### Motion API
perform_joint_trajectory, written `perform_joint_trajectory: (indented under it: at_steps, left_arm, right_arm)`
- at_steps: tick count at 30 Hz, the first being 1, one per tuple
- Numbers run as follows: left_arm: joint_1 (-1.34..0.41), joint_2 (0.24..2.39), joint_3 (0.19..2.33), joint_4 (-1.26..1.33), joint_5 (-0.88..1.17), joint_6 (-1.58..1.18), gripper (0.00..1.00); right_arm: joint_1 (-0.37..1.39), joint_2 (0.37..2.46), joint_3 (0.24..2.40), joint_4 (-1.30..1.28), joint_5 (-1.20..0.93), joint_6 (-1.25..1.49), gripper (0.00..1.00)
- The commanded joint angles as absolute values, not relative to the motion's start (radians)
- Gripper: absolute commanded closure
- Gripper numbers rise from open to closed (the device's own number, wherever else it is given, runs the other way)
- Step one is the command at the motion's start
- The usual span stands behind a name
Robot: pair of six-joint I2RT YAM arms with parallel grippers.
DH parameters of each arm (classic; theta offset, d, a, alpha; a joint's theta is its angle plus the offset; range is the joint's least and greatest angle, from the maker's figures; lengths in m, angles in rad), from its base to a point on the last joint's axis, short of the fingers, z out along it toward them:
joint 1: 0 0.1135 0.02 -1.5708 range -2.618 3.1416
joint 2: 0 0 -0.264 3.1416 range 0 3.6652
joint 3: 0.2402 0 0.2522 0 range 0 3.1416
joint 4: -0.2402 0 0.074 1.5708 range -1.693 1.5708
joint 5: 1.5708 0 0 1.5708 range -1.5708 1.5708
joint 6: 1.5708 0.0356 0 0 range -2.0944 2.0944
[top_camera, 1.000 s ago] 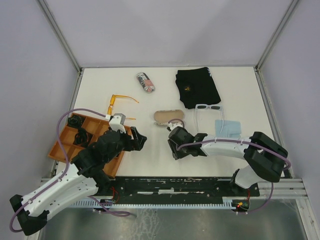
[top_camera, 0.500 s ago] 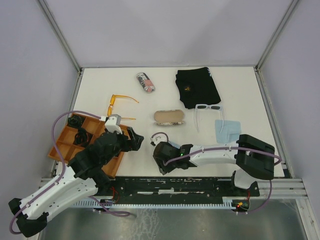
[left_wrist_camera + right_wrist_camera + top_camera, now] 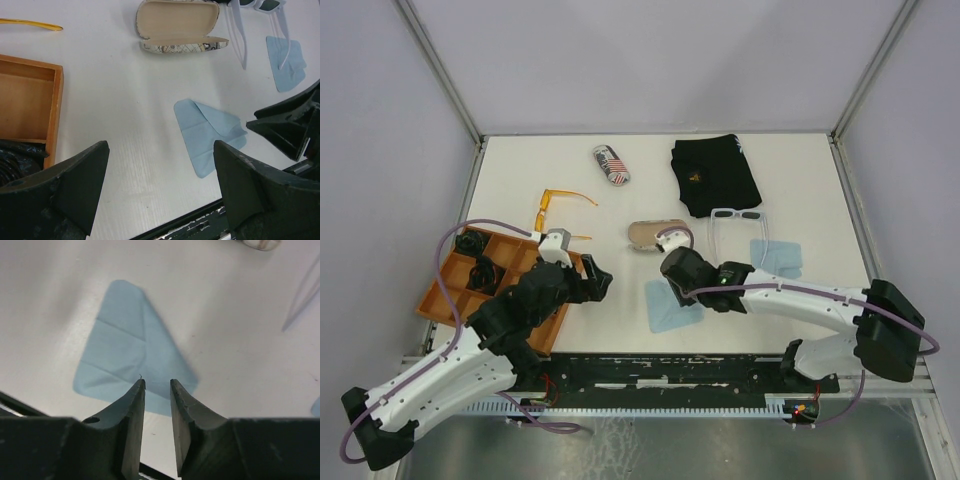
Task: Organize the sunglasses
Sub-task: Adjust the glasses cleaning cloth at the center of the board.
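The orange-amber sunglasses (image 3: 556, 204) lie open at the left behind the tray; only one arm (image 3: 30, 24) shows in the left wrist view. The white sunglasses (image 3: 739, 216) with dark lenses lie right of centre, arms toward me (image 3: 239, 35). My right gripper (image 3: 672, 285) hovers low over a light blue cloth (image 3: 674, 306) (image 3: 125, 352). Its fingers (image 3: 157, 385) stand a narrow gap apart with nothing between them. My left gripper (image 3: 600, 282) (image 3: 162, 175) is wide open and empty, beside the tray's right edge.
An orange wooden tray (image 3: 444, 286) (image 3: 56, 107) holds dark items at the near left. An open beige case (image 3: 650, 237) (image 3: 180, 22) sits mid-table. A printed closed case (image 3: 611, 164) and a black pouch (image 3: 715, 175) lie at the back. A second blue cloth (image 3: 776, 256) (image 3: 287, 60) is right.
The right arm swung toward the near edge, then drew back; the light blue cloth now lies spread on the table in front of it. The left arm barely moved.
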State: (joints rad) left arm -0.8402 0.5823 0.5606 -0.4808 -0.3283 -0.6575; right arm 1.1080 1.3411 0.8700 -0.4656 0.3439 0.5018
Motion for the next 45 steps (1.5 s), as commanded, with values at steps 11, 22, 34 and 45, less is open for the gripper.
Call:
perform_joint_trajectory:
  at_steps: [11,22,34,45]
  left_arm:
    - [-0.842,0.621,0.548,-0.388,-0.285,-0.695,0.09]
    - [-0.842,0.604,0.540,-0.400,-0.288,-0.698,0.09]
    - [-0.842,0.606,0.546,-0.402,-0.285,-0.692,0.09]
    - [-0.841,0.615,0.548,-0.399,-0.288,-0.686,0.09]
  right_arm:
    - [1.006,1.518,0.920,-0.435,0.198,0.307,0.78]
    - [0.996,1.589,0.929,-0.423,0.138,0.301,0.70]
    - [0.994,1.640,0.944,-0.445,0.163,0.291,0.65]
    - [0.986,1.626,0.945,-0.455,0.170,0.307,0.86]
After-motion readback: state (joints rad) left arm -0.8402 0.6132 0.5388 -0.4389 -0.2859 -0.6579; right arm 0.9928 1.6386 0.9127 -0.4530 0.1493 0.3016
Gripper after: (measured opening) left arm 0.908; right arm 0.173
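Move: The blue cloth lies almost directly below the right hand, its middle about 9 cm down and only 1 cm ahead and 1 cm to the left. The open glasses case stands some 16 cm ahead and 4 cm left of that hand, and the white sunglasses about 16 cm ahead and 15 cm to its right. From the left hand, the cloth is roughly level fore and aft, 14 cm to its right and 16 cm below. Down about 8 cm goes the right hand onto the cloth, after a quick sidestep of some 2 cm to the right, of which it regains about half while sinking. The wrist tips some 10 degrees farther down and turns slightly counter-clockwise; the partly open fingers narrow, spread a little again, then close at the bottom, their tips coming onto the cloth beside the folded flap's inner edge. ##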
